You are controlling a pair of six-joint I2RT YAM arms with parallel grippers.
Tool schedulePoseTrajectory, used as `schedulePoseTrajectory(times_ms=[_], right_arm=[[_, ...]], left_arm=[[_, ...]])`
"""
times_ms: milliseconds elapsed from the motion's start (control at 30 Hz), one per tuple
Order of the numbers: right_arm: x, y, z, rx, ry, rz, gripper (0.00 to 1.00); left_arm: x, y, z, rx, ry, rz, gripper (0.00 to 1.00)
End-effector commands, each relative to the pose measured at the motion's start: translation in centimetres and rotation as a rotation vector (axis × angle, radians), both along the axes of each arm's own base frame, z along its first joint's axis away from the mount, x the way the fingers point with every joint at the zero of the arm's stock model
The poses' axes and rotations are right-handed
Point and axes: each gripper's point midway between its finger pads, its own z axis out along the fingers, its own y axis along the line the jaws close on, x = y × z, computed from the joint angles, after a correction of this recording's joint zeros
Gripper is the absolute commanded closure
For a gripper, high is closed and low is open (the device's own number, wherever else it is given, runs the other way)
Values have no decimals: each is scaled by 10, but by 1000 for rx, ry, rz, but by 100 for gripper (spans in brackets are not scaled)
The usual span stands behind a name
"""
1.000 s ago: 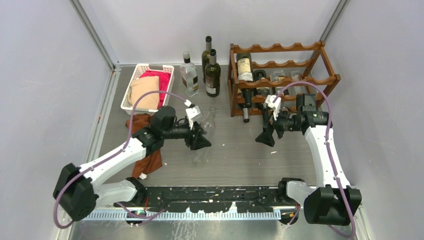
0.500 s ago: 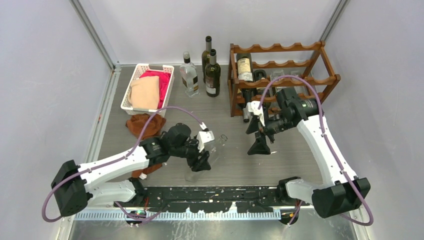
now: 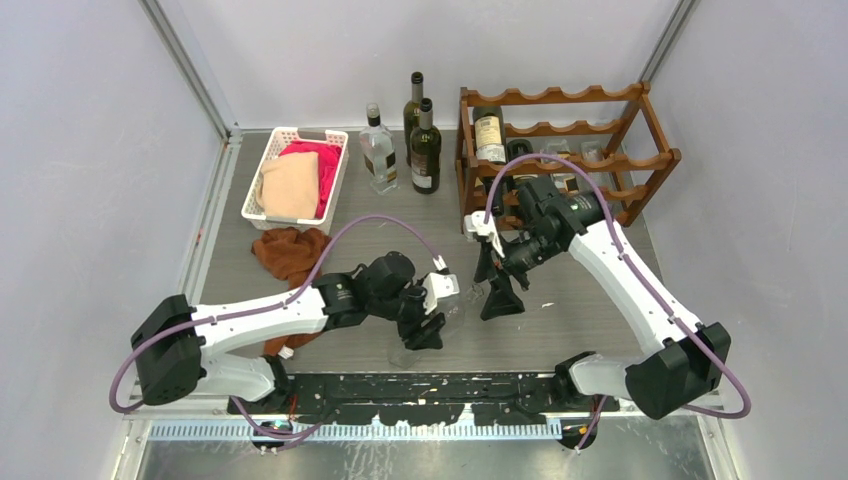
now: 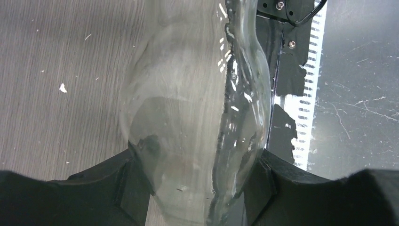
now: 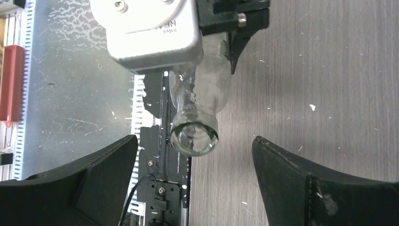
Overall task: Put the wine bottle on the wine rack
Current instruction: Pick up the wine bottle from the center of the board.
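Note:
A clear glass wine bottle (image 3: 455, 298) is held tilted above the table's near middle, its mouth pointing right. My left gripper (image 3: 425, 322) is shut on its body; in the left wrist view both black fingers (image 4: 127, 183) press the glass of the wine bottle (image 4: 197, 108). My right gripper (image 3: 490, 287) stands open just right of the bottle's mouth. In the right wrist view the wine bottle's open mouth (image 5: 194, 135) faces the camera between the wide-apart fingers (image 5: 291, 174), touching neither. The reddish-brown wine rack (image 3: 560, 97) stands at the back right with several bottles lying in it.
Two dark bottles (image 3: 425, 150) and a clear one (image 3: 378, 150) stand left of the rack. A white basket (image 3: 278, 140) of cloths sits at the back left, with a brown cloth (image 3: 290, 250) in front of it. The arms' black base rail (image 3: 420, 385) runs along the near edge.
My left arm has carried the clear bottle rightward and toward the near edge. My right arm has swung left, away from the rack, up to the bottle's mouth, still open.

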Motion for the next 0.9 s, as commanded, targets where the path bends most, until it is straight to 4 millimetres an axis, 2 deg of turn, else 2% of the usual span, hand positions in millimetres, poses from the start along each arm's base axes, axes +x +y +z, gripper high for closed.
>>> schedulePoseTrajectory(times_ms=[0, 367, 533, 733, 800, 867], right_arm=[[-2, 5, -4, -15, -18, 16, 6], [-1, 10, -19, -72, -38, 13, 29], [-2, 11, -21, -80, -38, 25, 34], [-4, 10, -26, -94, -35, 34, 59], [-6, 10, -28, -95, -31, 38, 71], [-8, 10, -29, -93, -24, 41, 90]], left_arm=[[8, -29, 41, -136, -73, -41, 100], [8, -39, 39, -128, -35, -45, 100], [8, -40, 37, -121, -30, -47, 100], [10, -41, 34, -110, -26, -43, 100], [10, -41, 32, -102, -9, -28, 99], [11, -42, 31, -92, 0, -15, 96]])
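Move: My left hand already holds the clear wine bottle by its body, tilted with the neck rising towards my right hand. The neck is about 2 cm to the left of my right hand, level with it fore and aft and 2 cm lower. From my left hand the neck is some 4 cm ahead, 11 cm right and 7 cm up. The wine rack is roughly 31 cm ahead of and 18 cm right of my right hand; the dark bottle stands 33 cm ahead, 14 cm left. I sink my open right hand about 3 cm over the bottle's neck, easing slightly left and rolling its left side down a little. As it goes down I close the fingers from wide open to less than half, one on each side of the neck just below the mouth, until they meet the glass. My left hand keeps its grip and brings the bottle some 1.5 cm right towards them, sinking about 1 cm. ##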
